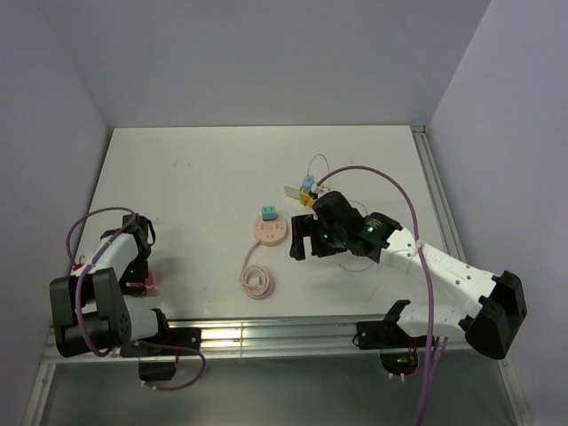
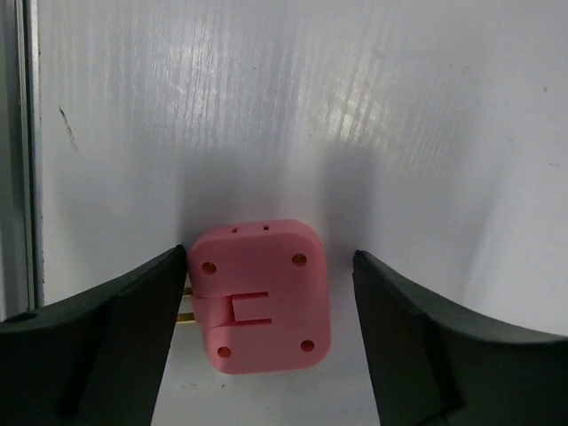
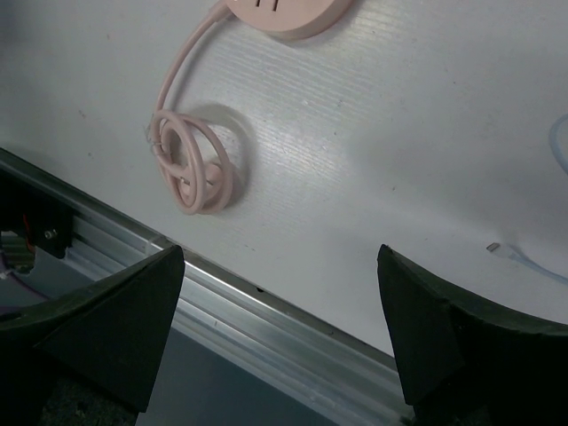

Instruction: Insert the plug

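Observation:
A pink square plug (image 2: 262, 293) lies flat on the white table, its brass prongs pointing left. My left gripper (image 2: 268, 256) straddles it, open. The left fingertip (image 2: 169, 275) sits at the plug's edge, while the right fingertip (image 2: 377, 284) stands clear of it. In the top view the plug (image 1: 151, 282) lies at the near left under the left gripper (image 1: 138, 264). The round pink socket (image 1: 269, 231) lies mid-table with a teal block (image 1: 267, 214) on its far side. My right gripper (image 1: 311, 240) hovers open just right of the socket (image 3: 288, 13), holding nothing.
The socket's pink cable ends in a coil (image 1: 257, 282) near the front edge, also in the right wrist view (image 3: 191, 169). Small blue (image 1: 307, 182) and yellow (image 1: 304, 200) pieces with a thin white cable (image 3: 524, 257) lie behind the right arm. A metal rail (image 3: 266, 311) runs along the table's near edge.

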Available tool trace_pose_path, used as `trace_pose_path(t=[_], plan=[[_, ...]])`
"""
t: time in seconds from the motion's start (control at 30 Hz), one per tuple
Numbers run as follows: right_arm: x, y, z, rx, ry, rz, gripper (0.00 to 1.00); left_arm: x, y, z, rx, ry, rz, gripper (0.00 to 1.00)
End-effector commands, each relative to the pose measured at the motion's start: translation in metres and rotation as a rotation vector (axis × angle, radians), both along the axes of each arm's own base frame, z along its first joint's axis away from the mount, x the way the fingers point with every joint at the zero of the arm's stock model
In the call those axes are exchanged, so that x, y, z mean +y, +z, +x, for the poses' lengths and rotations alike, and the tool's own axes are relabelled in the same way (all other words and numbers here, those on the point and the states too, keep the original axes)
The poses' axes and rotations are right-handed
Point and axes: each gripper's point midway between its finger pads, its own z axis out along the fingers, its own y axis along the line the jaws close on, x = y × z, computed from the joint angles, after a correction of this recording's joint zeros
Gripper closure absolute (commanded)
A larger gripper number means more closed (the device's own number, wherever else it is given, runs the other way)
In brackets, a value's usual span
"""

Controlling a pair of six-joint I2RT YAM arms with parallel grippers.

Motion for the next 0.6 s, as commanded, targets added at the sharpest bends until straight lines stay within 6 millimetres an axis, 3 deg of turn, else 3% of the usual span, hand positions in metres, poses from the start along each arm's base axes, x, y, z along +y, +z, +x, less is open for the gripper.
trace_pose_path(t=[0.0,0.23,0.37,0.43,0.57], plan=[[0.003,0.015,-0.002,-0.035,0.007,0.043,0.04,-0.002,-0.008,0.011,-0.024,0.030,-0.029,0.22],[-0.005,0.014,-0.003,-0.052,-0.016,0.036,0.05,0.003,-0.004,0.022,-0.004,-0.047,-0.016,0.57],[-0.005,0.014,-0.003,-0.053,-0.015,0.039,0.05,0.010,0.021,0.033,-0.042,-0.088,0.026,0.93],[-0.004,0.014,-0.002,-0.053,-0.019,0.039,0.05,0.010,0.039,0.045,-0.101,-0.128,0.042,1.00],[0.001,0.016,0.001,-0.055,-0.021,0.052,0.05,0.000,0.071,0.064,-0.187,-0.250,0.067,1.00]])
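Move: Right between the left hand's open fingers lies the pink plug, practically at the hand point, its prongs towards the robot. The round power strip is far off, some 13 cm ahead and 30 cm to the right, with its coiled cord about level with the hand and 27 cm to the right. From the idle right hand the plug lies roughly 39 cm to the left, 2 cm back and 14 cm lower. Closing on the pink plug, the left fingers pinch its body from the prong side and the far side, while the hand eases about 1 cm forward, staying low. With the grip kept, the hand then goes forward and up off the table, ending some 3.5 cm farther out and 3 cm higher, and turns nearly 10 degrees clockwise. ##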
